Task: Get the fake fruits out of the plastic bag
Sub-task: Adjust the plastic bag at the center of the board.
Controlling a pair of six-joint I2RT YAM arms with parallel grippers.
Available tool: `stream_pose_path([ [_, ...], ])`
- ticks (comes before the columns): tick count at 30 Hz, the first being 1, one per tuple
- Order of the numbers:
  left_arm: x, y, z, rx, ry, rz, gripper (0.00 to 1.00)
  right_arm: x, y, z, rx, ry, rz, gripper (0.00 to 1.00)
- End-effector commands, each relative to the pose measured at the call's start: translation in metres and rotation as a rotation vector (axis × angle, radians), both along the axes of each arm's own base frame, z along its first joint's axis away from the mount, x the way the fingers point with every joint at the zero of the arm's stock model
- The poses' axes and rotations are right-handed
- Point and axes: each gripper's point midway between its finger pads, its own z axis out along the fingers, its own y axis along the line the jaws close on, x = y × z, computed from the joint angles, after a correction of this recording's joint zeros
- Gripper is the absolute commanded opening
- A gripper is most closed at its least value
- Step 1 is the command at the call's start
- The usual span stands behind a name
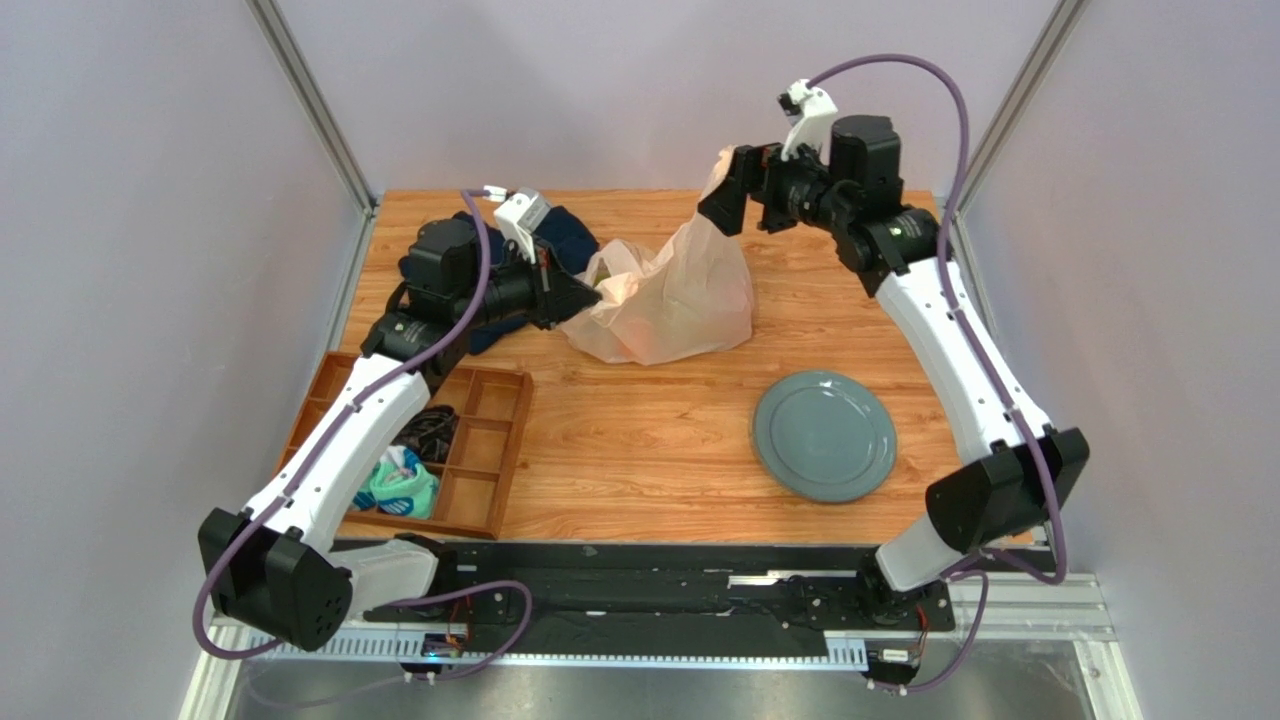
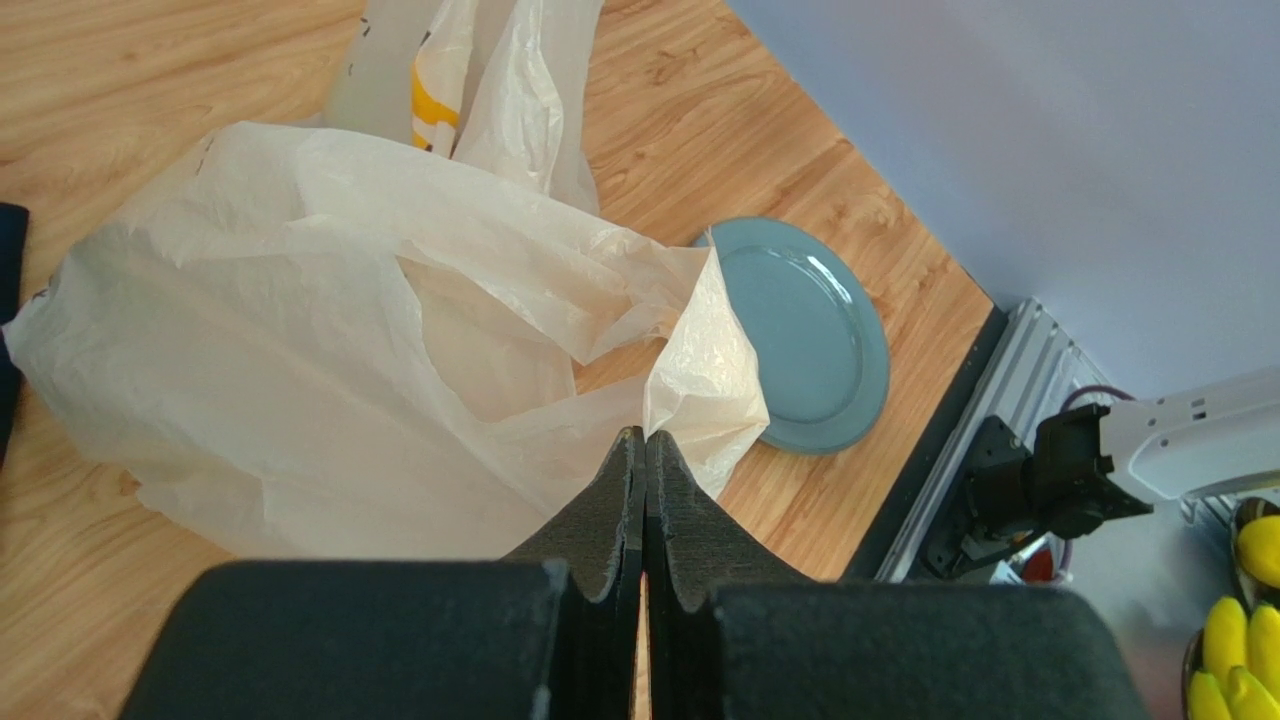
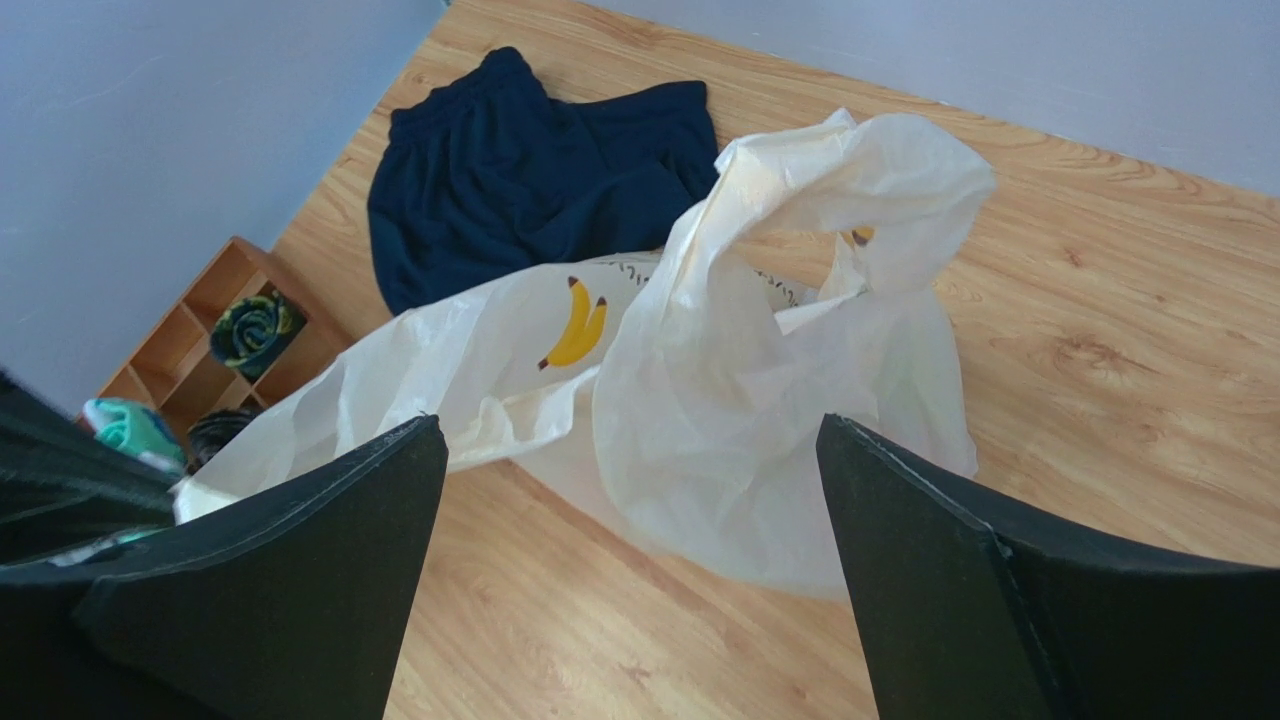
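The plastic bag [image 1: 669, 293] lies limp and crinkled at the back middle of the table, with a printed banana mark [image 3: 576, 323] on its side. My left gripper [image 1: 591, 297] is at the bag's left edge, and its jaws [image 2: 646, 438] are shut on a fold of the bag [image 2: 346, 345]. My right gripper [image 1: 729, 192] hovers over the bag's raised handle loop [image 3: 849, 165]; it [image 3: 631, 423] is open with nothing between its fingers. No fruit shape shows inside the bag. Yellow banana-like fruits [image 2: 1229, 672] show past the table's rail.
A grey-blue plate [image 1: 824, 435] lies front right of the bag. A dark navy cloth [image 3: 541, 165] is spread behind the left gripper. At the left edge stands a wooden compartment tray [image 1: 489, 450] holding rolled teal socks [image 1: 398, 483].
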Motion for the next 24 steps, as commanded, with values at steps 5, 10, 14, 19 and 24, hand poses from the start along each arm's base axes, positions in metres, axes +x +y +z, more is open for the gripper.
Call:
stream_pose_path([
  [5,0.017,0.011,0.009,0.037,-0.045,0.095,0.00,0.076,0.023,-0.027,-0.074,-0.042,-0.180,0.82],
  [10,0.059,0.014,0.024,0.116,-0.119,0.141,0.00,0.140,0.012,-0.008,-0.110,-0.154,-0.264,0.00],
  [14,0.129,0.032,0.071,0.123,-0.230,0.249,0.00,0.187,-0.006,0.084,-0.022,-0.430,-0.321,0.00],
  [19,0.202,0.047,0.168,0.020,-0.415,0.329,0.00,0.202,-0.045,0.138,-0.086,-0.709,-0.401,0.00],
  [24,0.169,0.017,0.222,-0.028,-0.570,0.229,0.00,0.166,-0.083,0.172,-0.104,-0.764,-0.423,0.00],
])
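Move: The bag's free handle stands up roughly 10 cm ahead of the open right hand, 3 cm to its left and 6 cm below. The bag's body is level with that hand, about 10 cm left and 29 cm down; the plate lies 16 cm back and 13 cm right. From the left hand, which already holds the other handle, the free handle is some 20 cm ahead and 16 cm right; the navy cloth is 17 cm ahead and 18 cm left. The right fingers shut on the bag's free handle after dipping about 6 cm and reaching forward and slightly left; the hand then carries it onward and up, easing right, tipping its fingers up some 30 degrees and turning clockwise. The left keeps its pinch on the other handle and, after a brief hold, swings forward about 20 cm and up 14, tipping up and turning counter-clockwise. ##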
